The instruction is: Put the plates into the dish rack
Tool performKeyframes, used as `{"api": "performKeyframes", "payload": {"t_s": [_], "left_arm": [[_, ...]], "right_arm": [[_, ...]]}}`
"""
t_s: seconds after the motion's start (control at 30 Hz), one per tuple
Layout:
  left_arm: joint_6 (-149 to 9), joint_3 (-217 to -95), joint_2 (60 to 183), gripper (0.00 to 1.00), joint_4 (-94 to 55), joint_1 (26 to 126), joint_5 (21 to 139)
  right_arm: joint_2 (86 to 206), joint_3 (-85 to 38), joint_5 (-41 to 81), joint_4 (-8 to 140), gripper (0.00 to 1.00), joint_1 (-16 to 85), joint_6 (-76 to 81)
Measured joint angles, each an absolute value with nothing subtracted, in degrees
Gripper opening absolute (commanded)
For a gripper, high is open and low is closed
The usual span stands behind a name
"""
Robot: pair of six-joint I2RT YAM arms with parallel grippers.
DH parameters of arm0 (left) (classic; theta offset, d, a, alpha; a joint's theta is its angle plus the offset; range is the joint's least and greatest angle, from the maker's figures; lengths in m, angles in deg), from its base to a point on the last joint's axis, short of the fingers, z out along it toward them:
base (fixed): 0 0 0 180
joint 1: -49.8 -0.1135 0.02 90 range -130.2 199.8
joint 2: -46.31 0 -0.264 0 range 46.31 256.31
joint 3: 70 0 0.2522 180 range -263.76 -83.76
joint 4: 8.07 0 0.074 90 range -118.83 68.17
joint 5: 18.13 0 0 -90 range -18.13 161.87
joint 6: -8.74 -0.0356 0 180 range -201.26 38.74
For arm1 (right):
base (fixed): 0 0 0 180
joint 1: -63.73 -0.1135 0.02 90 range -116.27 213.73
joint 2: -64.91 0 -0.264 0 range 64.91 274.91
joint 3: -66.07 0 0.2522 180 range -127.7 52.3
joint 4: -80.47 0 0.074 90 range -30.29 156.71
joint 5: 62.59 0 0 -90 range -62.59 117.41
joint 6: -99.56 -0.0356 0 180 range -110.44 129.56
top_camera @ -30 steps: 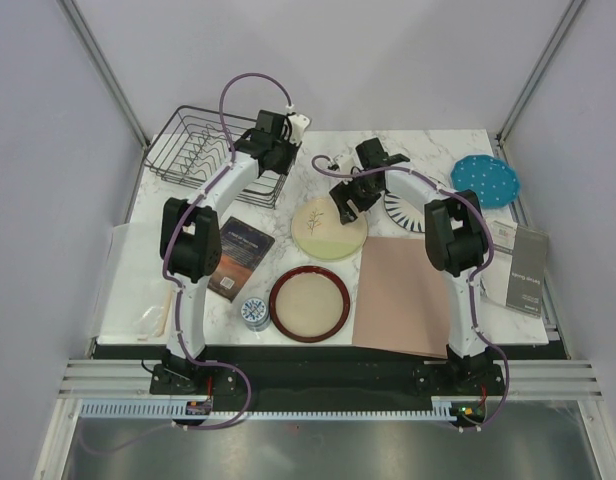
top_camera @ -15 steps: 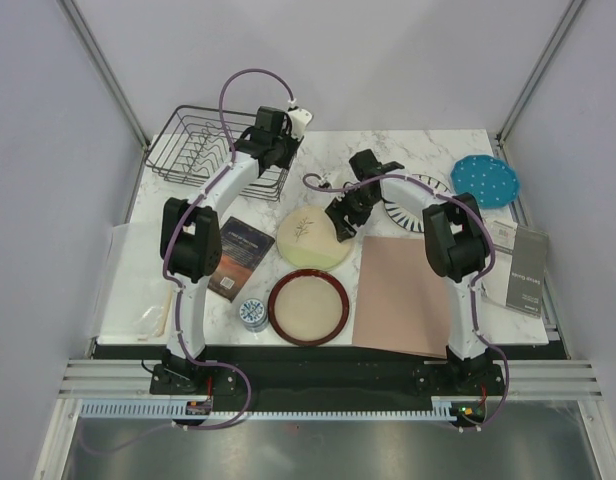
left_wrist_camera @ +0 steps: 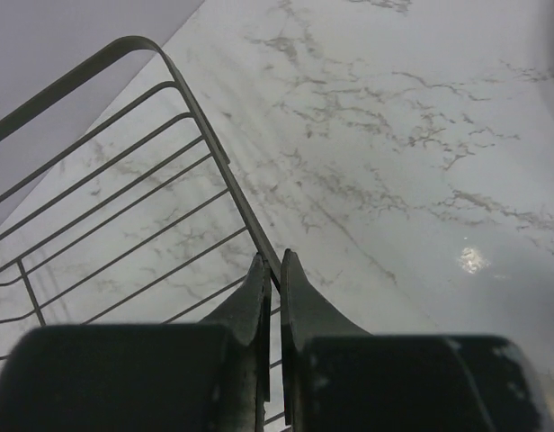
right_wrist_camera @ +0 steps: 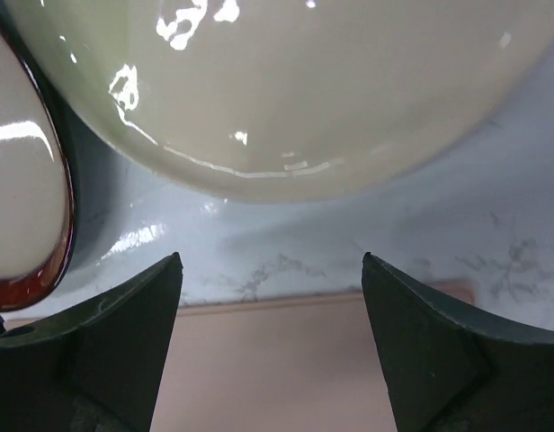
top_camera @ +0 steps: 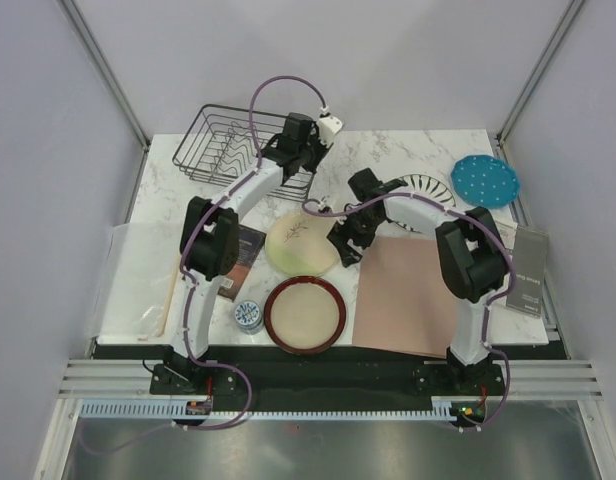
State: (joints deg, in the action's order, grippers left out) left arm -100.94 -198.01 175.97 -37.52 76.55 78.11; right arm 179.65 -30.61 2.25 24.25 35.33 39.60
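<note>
The dish rack point(top_camera: 220, 148), a black wire basket, sits at the back left. My left gripper point(top_camera: 293, 158) is shut on its right rim wire point(left_wrist_camera: 225, 157), which runs between the fingertips point(left_wrist_camera: 275, 263). The cream sprig plate point(top_camera: 298, 244) lies mid-table, against the far edge of the red-rimmed plate point(top_camera: 306, 315). My right gripper point(top_camera: 346, 246) stands open just right of the sprig plate point(right_wrist_camera: 286, 90), low over the mat's edge, nothing between its fingers. The striped plate point(top_camera: 424, 190) is partly under the right arm. The teal dotted plate point(top_camera: 485, 181) lies far right.
A pink mat point(top_camera: 406, 295) covers the near right of the table. A small blue-and-white cup point(top_camera: 250, 315) stands left of the red-rimmed plate. A dark book point(top_camera: 250, 250) lies under the left arm, papers point(top_camera: 529, 270) at the right edge, a wooden stick point(top_camera: 166, 300) at the left.
The left arm has dragged the dish rack to the right. The sprig plate has slid left and nearer, against the red-rimmed plate's edge, with the right gripper following it.
</note>
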Motion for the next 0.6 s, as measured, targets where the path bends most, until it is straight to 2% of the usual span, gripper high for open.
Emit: {"api": "performKeyframes", "payload": {"t_s": [0.33,0.6], "left_arm": [[-102.52,-202.78,180.54,0.02,-35.07,79.82,79.82],[-105.38,-201.25,180.52,0.02,-32.27,86.36,81.85]], "right_arm": [[163.04,-28.31,1.76,24.29,0.88,50.91,39.32],[162.12,-29.56,1.48,24.2,0.88,55.24,36.98]]}}
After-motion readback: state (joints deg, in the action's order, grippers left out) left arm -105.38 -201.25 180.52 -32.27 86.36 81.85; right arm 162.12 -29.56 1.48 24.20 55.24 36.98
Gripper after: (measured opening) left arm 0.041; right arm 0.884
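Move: The left hand has its fingers shut on the dish rack's right rim. The rack's middle lies about 15 cm to its left, 4 cm ahead and some 5 cm lower; the striped plate is about 28 cm right and 8 cm back, the cream plate 17 cm back and 3 cm left. From the open, low right hand, the striped plate sits roughly 19 cm right and 11 cm ahead, the cream plate 12 cm left and 2 cm ahead, and the red-rimmed plate 11 cm left and 16 cm back. Still pinching the rack's right rim, the left hand drags the rack about 11 cm to the right, drawing it back some 4 cm late in the pull and turning clockwise about 15 degrees. Meanwhile the right hand, fingers staying wide open, rises and swings right and a little forward, away from the cream plate towards the striped plate, turning clockwise some 20 degrees and slowing at the end. ##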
